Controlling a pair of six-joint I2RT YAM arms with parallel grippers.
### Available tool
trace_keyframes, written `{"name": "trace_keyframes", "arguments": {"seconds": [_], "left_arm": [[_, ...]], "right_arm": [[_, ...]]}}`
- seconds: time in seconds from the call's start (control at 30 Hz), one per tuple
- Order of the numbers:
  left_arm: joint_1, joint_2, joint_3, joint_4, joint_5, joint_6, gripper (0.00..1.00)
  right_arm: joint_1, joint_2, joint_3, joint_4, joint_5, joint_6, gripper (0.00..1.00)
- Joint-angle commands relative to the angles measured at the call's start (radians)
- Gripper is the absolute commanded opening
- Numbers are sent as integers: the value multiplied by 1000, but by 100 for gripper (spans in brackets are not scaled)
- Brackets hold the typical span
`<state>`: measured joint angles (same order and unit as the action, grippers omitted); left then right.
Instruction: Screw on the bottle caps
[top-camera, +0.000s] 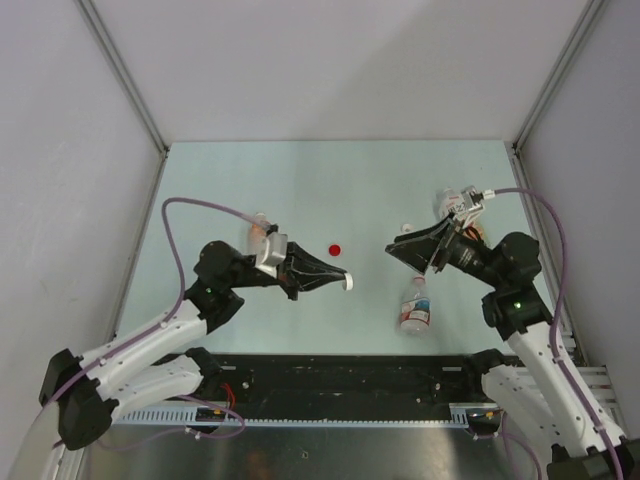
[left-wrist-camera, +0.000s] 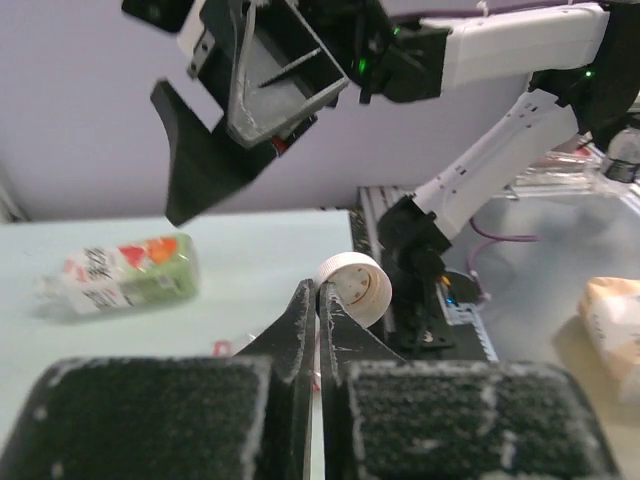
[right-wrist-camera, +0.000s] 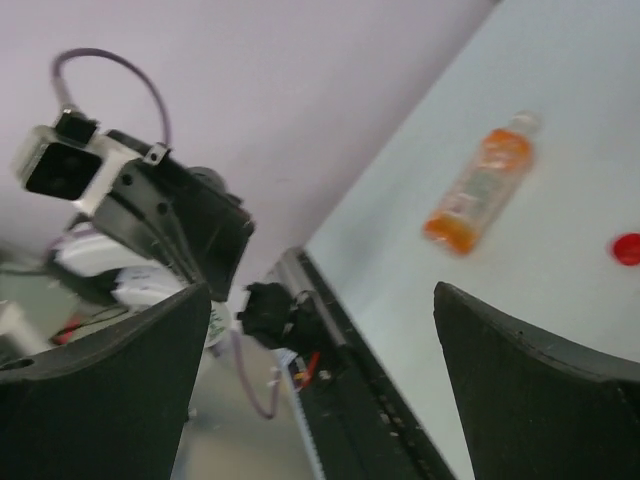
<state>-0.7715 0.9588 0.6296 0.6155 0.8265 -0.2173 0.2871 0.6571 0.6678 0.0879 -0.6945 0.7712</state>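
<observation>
My left gripper (top-camera: 346, 282) (left-wrist-camera: 317, 288) is shut on the rim of a white bottle cap (left-wrist-camera: 356, 285), held above the table's middle. A red cap (top-camera: 334, 247) (right-wrist-camera: 627, 248) lies just beyond it. Another small white cap (top-camera: 406, 228) lies near my right gripper (top-camera: 400, 256) (right-wrist-camera: 322, 290), which hovers wide open and empty. The orange-liquid bottle (top-camera: 260, 232) (right-wrist-camera: 480, 180) lies on its side behind my left wrist. The red-and-white-label bottle (top-camera: 415, 308) (left-wrist-camera: 125, 272) lies below my right gripper. A third clear bottle (top-camera: 450, 203) is partly hidden by my right wrist.
Grey walls enclose the pale green table (top-camera: 330, 180) on three sides. A black rail (top-camera: 340, 375) runs along the near edge between the arm bases. My right arm's purple cable (top-camera: 545, 215) loops at the right.
</observation>
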Motion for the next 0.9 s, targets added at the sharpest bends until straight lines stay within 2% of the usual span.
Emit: {"name": "trace_keyframes", "arguments": {"seconds": [0.0, 0.17, 0.3, 0.43, 0.6, 0.87], "left_arm": [[26, -56, -25, 62, -18, 140, 0], [27, -72, -17, 64, -27, 201, 0], [27, -71, -6, 64, -35, 214, 0], [27, -71, -3, 64, -40, 215, 0], [27, -77, -5, 65, -50, 216, 0], [27, -85, -13, 64, -30, 216, 0]], "right_arm": [[35, 119, -2, 341, -251, 286, 96], [173, 247, -2, 580, -277, 459, 90], [279, 318, -1, 704, -271, 507, 88], [320, 355, -1, 729, -263, 525, 80], [350, 373, 1, 693, -264, 511, 77], [364, 384, 1, 669, -244, 499, 55]]}}
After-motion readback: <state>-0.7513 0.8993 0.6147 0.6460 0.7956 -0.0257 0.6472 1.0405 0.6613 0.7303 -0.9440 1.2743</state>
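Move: The white bottle cap to be taken is already pinched in the left fingertips, about 2 cm to the right of the left hand point; from the open right hand it lies some 10 cm left and 9 cm back, at the same height. The red cap lies on the table about 16 cm ahead of the right hand, 13 cm left and 32 cm below. The small clear bottle lies level with the right hand, 8 cm to its right and 29 cm down. The right hand swings in on the white cap held up by the left, going about 10 cm left and 8 cm back while it turns roughly 40 degrees counter-clockwise to face the left gripper, slows, and brings its fingers from wide open to a little over half open around the cap's rim. The left hand keeps its pinch on the cap and offers it, rising a last 2 cm or so with a small wrist roll of about 15 degrees and then holding nearly still. ##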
